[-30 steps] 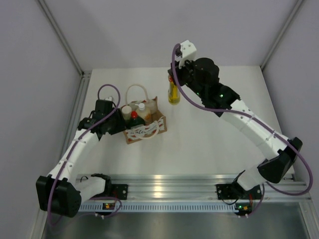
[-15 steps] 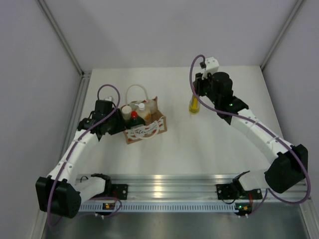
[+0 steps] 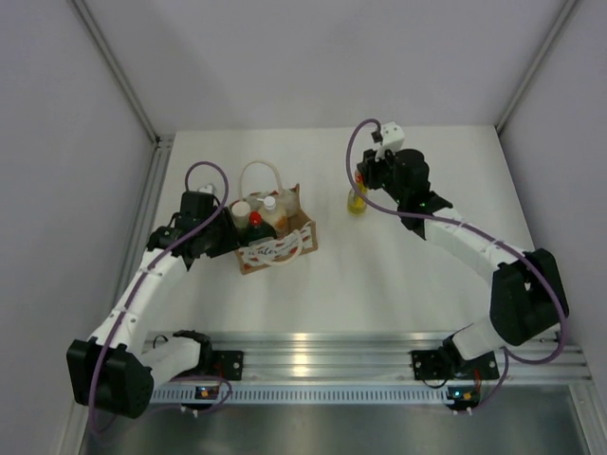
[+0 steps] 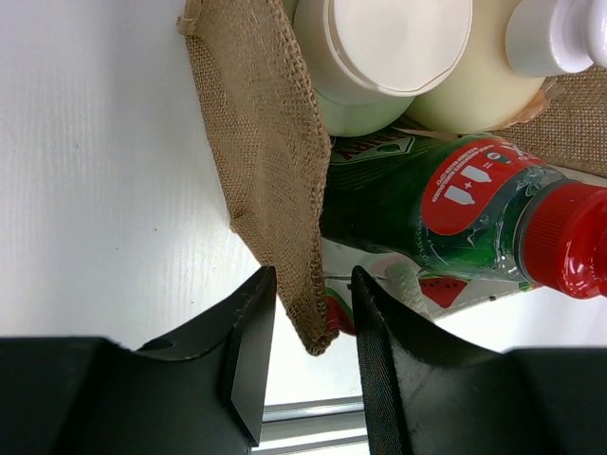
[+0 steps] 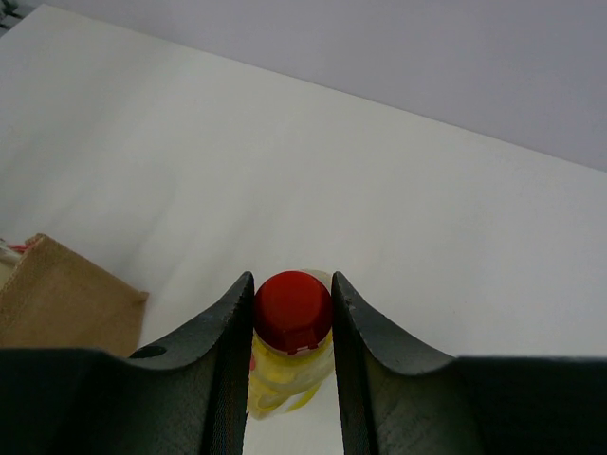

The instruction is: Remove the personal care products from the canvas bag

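Observation:
The tan canvas bag [image 3: 280,245] stands left of the table's middle, with its cream handle [image 3: 260,171] looped up. Inside it are a pale cylinder with a white cap [image 4: 394,43], a cream pump bottle [image 4: 479,90] and a dark green bottle with a red cap [image 4: 446,204]. My left gripper [image 3: 230,235] [image 4: 311,284] is shut on the bag's left wall [image 4: 270,161]. My right gripper [image 3: 358,185] [image 5: 291,284] is shut on the red cap [image 5: 292,311] of the slim yellow bottle [image 3: 357,199], upright to the right of the bag. Whether its base touches the table I cannot tell.
The white table [image 3: 398,275] is bounded by grey walls at the back and sides. An aluminium rail [image 3: 322,346] with the arm bases runs along the near edge. A corner of the bag [image 5: 57,299] shows at the left of the right wrist view.
My right arm has carried the yellow bottle to the right, away from the bag, and brought it lower towards the table. The left arm and the bag have not moved.

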{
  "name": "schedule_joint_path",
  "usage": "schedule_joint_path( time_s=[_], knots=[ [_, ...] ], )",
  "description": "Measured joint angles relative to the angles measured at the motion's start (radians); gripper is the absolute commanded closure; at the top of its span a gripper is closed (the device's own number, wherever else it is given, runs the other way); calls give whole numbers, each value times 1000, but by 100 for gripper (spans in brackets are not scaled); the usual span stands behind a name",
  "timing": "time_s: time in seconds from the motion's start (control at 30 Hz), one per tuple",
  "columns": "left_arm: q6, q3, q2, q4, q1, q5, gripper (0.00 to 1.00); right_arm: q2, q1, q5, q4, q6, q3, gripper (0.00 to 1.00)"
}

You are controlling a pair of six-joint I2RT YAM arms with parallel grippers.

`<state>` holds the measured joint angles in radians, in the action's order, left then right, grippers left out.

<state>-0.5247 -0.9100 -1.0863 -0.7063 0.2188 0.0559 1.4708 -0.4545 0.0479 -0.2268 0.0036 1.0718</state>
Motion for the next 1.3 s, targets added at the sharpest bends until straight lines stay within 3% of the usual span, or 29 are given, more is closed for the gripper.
schedule_joint_path(
  time_s=[0.27, 0.3, 0.33, 0.37, 0.4, 0.53, 0.87, 0.93, 1.1, 1.3],
  knots=[
    [0, 2, 5, 0, 4, -4, 58, 52, 2, -87, -101, -20, -91, 99],
    [0, 2, 5, 0, 4, -5, 58, 53, 2, -97, -103, -24, -91, 91],
    [0, 2, 5, 0, 5, -5, 58, 53, 3, -107, -104, -30, -92, 63],
    [0, 2, 5, 0, 5, -5, 58, 53, 4, -117, -106, -33, -93, 43],
    [0, 2, 5, 0, 5, -5, 58, 53, 4, -126, -114, -35, -96, 43],
    [0, 2, 5, 0, 5, -5, 59, 49, 4, -150, -185, -51, -96, 8],
    [0, 2, 5, 0, 6, -5, 61, -32, -25, -179, -152, -60, -72, 6],
    [0, 2, 4, 0, 6, -4, 60, -74, -69, -182, -143, -59, -67, 1],
    [-1, 2, 5, 0, 6, -5, 61, -133, -228, -240, -160, -33, -67, 0],
    [-1, 2, 5, 1, 6, -5, 61, -33, -356, -332, -178, -6, -31, 1]
  ],
)
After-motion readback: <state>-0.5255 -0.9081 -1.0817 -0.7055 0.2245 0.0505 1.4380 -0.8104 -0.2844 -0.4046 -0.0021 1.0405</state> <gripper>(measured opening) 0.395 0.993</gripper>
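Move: The yellow bottle hangs from my right fingers by its red cap. The bare table spot for it is straight below, about 25 cm down and 2 cm left. The canvas bag's middle lies some 27 cm left and 9 cm back; in the bag, the white pump bottle is about 25 cm left and 6 cm back, and the green bottle 29 cm left and 11 cm back. From my left hand, that table spot is roughly 18 cm ahead and 35 cm right. I lower the yellow bottle about 4.5 cm onto the table with my right hand, easing slightly left, then open wide to let go of the red cap. I lift clear and swing left and back, about 15 cm each way, rising on the way and dipping a little at the end, turning some 40 degrees counter-clockwise so the open fingers face across the bag towards the pump bottle. ##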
